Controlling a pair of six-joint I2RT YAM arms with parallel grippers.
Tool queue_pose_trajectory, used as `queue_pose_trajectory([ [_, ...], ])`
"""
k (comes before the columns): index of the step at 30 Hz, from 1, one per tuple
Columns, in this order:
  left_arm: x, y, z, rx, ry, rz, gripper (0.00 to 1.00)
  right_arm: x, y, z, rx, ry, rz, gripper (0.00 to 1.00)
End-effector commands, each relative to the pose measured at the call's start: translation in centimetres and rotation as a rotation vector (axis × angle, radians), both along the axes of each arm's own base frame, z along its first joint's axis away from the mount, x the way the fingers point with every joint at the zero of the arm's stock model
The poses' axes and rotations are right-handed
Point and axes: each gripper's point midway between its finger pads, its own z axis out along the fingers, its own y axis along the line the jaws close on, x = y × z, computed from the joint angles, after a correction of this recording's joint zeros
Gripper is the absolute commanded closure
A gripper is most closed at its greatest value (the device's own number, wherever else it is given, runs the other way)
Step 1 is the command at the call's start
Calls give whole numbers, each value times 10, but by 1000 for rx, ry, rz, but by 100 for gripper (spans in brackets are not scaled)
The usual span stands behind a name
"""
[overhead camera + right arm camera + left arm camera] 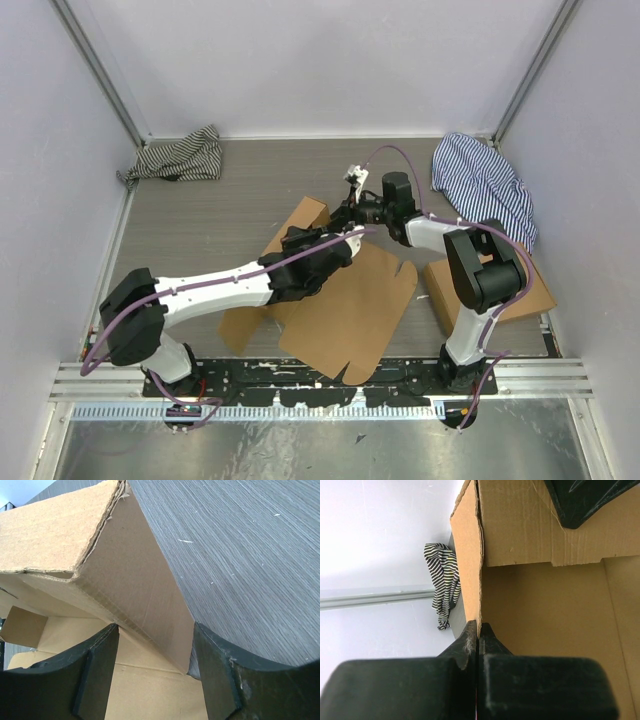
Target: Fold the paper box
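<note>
The paper box (350, 300) is a large brown die-cut cardboard piece lying mid-table, with its far-left wall raised (305, 215). My left gripper (338, 247) is shut on the thin edge of an upright wall; in the left wrist view the gripper (479, 626) pinches that wall of the box (470, 555). My right gripper (352, 215) is just behind it at the box's far edge. In the right wrist view this gripper (155, 645) is open, its fingers (100, 660) straddling a raised flap of the box (145, 595) without closing on it.
A second brown cardboard box (535, 295) lies at the right under the right arm. One striped cloth (178, 155) lies at the back left and another (485, 185) at the back right. White walls enclose the grey table (230, 215).
</note>
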Motion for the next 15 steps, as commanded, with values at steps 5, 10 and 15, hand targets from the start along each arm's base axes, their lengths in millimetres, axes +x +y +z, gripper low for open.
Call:
queue_pose_trajectory([
  [5,-29,-25,-63,33,229,-129,100,12,16,35,98,-107,-15,33],
  [10,-29,-27,-64,27,234,-120,95,16,16,31,87,-104,-59,49],
  [15,-30,-23,-63,16,245,-77,57,19,10,25,63,-88,-115,70],
])
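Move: The left hand still pinches the top edge of the long side wall; the box's upper corner lies about 6 cm ahead of it and 3 cm to its right. From the right hand, the end flap's free edge stands between the open fingers, some 2 cm to its left and neither ahead nor back; the box corner is about 3 cm left, 2 cm ahead and 6 cm up, and the flat cardboard panel lies roughly 17 cm back, straight behind and 10 cm lower. Easing about 1 cm to its left and slightly up, the right hand slides farther over the end flap and closes its fingers around it to a bit over half their earlier gap, the forward finger coming against the flap's outer face. Nearly in place, the left hand opens from shut to about a third, lets go of the side wall's edge and sinks some 1 cm at the end. ##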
